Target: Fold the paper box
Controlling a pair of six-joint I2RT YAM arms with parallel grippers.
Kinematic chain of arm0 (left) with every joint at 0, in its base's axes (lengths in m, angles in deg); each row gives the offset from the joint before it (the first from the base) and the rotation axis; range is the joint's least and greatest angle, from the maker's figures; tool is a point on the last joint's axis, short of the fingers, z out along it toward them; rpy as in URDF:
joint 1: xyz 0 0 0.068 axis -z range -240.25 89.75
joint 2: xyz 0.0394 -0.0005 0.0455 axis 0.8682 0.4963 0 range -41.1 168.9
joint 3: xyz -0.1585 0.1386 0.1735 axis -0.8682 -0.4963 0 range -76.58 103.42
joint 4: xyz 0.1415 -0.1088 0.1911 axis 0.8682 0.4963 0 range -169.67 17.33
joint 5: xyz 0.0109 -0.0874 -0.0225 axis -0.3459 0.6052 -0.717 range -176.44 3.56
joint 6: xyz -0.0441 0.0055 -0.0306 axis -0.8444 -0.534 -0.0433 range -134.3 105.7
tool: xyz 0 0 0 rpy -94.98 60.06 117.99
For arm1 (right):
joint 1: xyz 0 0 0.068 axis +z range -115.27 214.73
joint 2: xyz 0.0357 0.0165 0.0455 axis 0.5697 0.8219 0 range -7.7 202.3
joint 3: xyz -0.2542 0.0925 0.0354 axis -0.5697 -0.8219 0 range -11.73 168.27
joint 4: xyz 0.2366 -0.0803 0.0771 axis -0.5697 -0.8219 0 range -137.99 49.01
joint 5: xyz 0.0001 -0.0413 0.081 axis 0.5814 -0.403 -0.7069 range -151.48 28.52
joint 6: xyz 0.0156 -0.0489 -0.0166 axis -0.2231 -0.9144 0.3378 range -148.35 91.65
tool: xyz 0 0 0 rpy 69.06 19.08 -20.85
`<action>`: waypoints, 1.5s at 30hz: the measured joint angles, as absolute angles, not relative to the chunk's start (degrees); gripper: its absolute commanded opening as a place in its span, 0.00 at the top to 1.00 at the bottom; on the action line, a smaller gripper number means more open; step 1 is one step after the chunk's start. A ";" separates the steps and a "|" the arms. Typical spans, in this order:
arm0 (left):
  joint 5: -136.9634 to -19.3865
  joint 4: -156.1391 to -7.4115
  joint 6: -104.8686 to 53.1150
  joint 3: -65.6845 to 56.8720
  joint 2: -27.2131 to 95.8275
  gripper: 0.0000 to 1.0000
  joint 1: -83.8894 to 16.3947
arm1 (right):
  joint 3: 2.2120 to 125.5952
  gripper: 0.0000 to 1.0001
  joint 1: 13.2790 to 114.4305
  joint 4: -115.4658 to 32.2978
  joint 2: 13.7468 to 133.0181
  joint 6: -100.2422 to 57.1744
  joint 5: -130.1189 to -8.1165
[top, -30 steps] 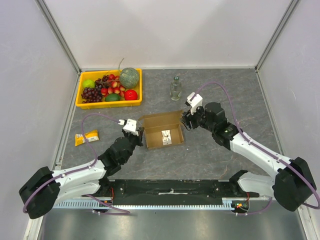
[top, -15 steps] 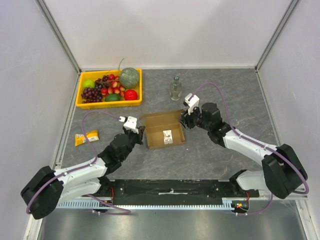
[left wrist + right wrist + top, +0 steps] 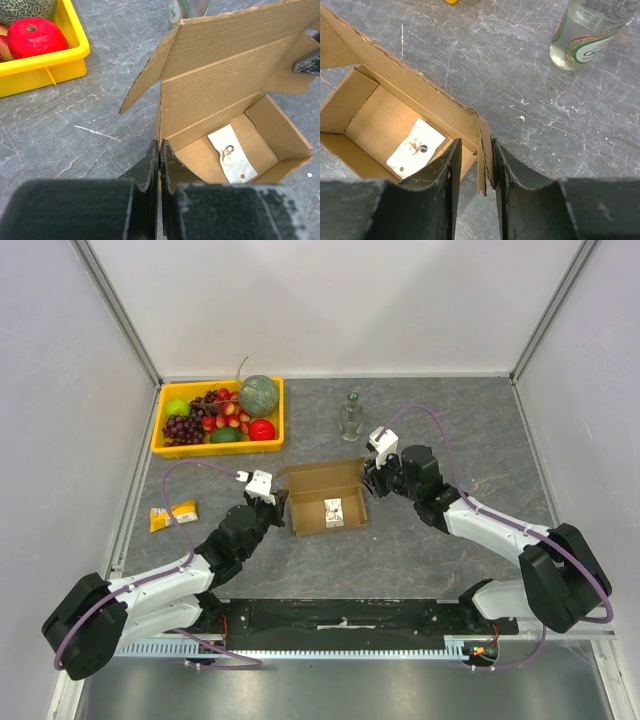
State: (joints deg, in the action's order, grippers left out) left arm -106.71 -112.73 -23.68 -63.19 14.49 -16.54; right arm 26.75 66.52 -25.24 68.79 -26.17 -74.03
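Observation:
The paper box (image 3: 325, 498) is a small brown cardboard box, open at the top, with its lid flap standing up at the far side. A white card (image 3: 333, 512) lies on its floor. My left gripper (image 3: 281, 502) is shut on the thin upper edge of the box's left wall (image 3: 161, 107). My right gripper (image 3: 367, 483) is at the box's right end. Its fingers stand on either side of a small side flap (image 3: 484, 150). The flap rests against the right finger (image 3: 507, 165), and a gap shows between it and the left finger (image 3: 447, 172).
A yellow tray (image 3: 168, 448) of fruit sits at the back left. A glass bottle (image 3: 351, 417) stands just behind the box, close to my right arm. A small yellow snack packet (image 3: 174, 515) lies at the left, near the wall.
My right gripper has shifted slightly left onto the box's right end, and its fingers have narrowed around the side flap. The left gripper and the box have stayed put.

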 measured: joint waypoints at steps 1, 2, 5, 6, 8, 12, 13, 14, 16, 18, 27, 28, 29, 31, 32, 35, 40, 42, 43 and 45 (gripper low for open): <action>-106.71 -112.73 -23.68 -63.19 14.52 0.98 -16.65 | 26.73 0.66 66.48 -25.22 68.79 -26.13 -74.01; -106.71 -112.73 -23.68 -63.17 14.52 0.98 -16.70 | 26.73 0.67 66.43 -25.22 68.81 -26.11 -73.99; -106.71 -112.75 -23.68 -63.14 14.52 0.98 -16.78 | 26.64 0.72 66.43 -25.22 68.90 -25.87 -73.84; -106.71 -112.73 -23.68 -63.14 14.52 0.98 -16.81 | 26.62 0.74 66.43 -25.20 68.99 -25.85 -73.84; -106.71 -112.71 -23.68 -63.14 14.52 0.98 -16.85 | 26.53 0.77 66.39 -25.22 69.21 -25.69 -73.68; -106.71 -112.73 -23.68 -63.12 14.54 0.98 -16.85 | 26.51 0.87 66.37 -25.15 69.56 -25.28 -73.68; -106.71 -112.73 -23.68 -63.12 14.54 0.98 -16.89 | 26.51 0.89 66.37 -25.11 69.77 -25.10 -73.81; -106.71 -112.75 -23.68 -63.12 14.56 0.98 -16.89 | 26.51 0.91 66.37 -25.13 69.97 -25.04 -73.95; -106.82 -112.80 -23.68 -63.12 14.82 0.98 -16.94 | 26.51 0.94 66.37 -25.13 70.34 -24.69 -74.25; -106.84 -112.93 -23.68 -63.12 15.37 0.98 -17.07 | 26.49 0.96 66.30 -25.00 70.47 -23.94 -74.62; -107.34 -116.60 -23.58 -60.19 21.23 0.98 -17.24 | 24.45 1.00 66.39 -20.08 70.47 -19.73 -71.52; -107.39 -117.08 -23.58 -59.56 22.06 0.98 -17.37 | 24.39 1.00 66.61 -19.40 70.47 -19.27 -70.41; -107.43 -117.54 -23.58 -58.97 22.84 0.98 -17.44 | 24.39 1.00 66.96 -18.71 70.47 -18.90 -69.09; -107.65 -118.22 -23.58 -57.90 24.22 0.98 -17.51 | 24.39 1.00 67.81 -17.46 70.47 -18.35 -66.23; -107.87 -118.57 -23.60 -57.40 24.94 0.98 -17.53 | 24.39 1.00 68.27 -17.00 70.49 -18.17 -64.81; -108.63 -119.86 -23.60 -56.13 27.46 0.98 -17.66 | 24.39 1.00 69.99 -15.36 70.84 -17.52 -59.85; -110.01 -122.57 -23.62 -55.41 31.37 0.98 -17.81 | 24.24 1.00 73.27 -12.35 72.40 -16.49 -51.70; -110.47 -124.36 -23.64 -55.41 33.03 0.98 -17.81 | 23.56 1.00 74.54 -10.51 73.05 -16.01 -48.57; -110.58 -125.06 -23.64 -55.41 33.79 0.98 -17.81 | 22.90 1.00 75.22 -9.24 73.40 -15.66 -46.87; -110.56 -126.17 -23.73 -55.41 35.11 0.98 -17.81 | 21.74 1.00 76.29 -7.21 74.12 -15.07 -44.09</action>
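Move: The lid's right tab is already between the right hand's half-open fingers, about 1 cm ahead, 1 cm left and 1 cm below. From that hand the box's middle lies about 8 cm left, 2 cm back and 4 cm lower; the glass bottle stands some 15 cm ahead and 3 cm left. The left hand already grips the left wall, with the box's middle 9 cm right, 3 cm ahead and 4 cm below; the red fruit is some 20 cm ahead and 6 cm left. Sinking about a centimetre, the right hand shuts its fingers on the lid's right tab, then goes some 2 cm forward while turning roughly 20 degrees clockwise. The left hand first stays put, then, keeping its pinch on the left wall, carries forward about 5 cm and slightly right, rising a little on the way and coming down again. ##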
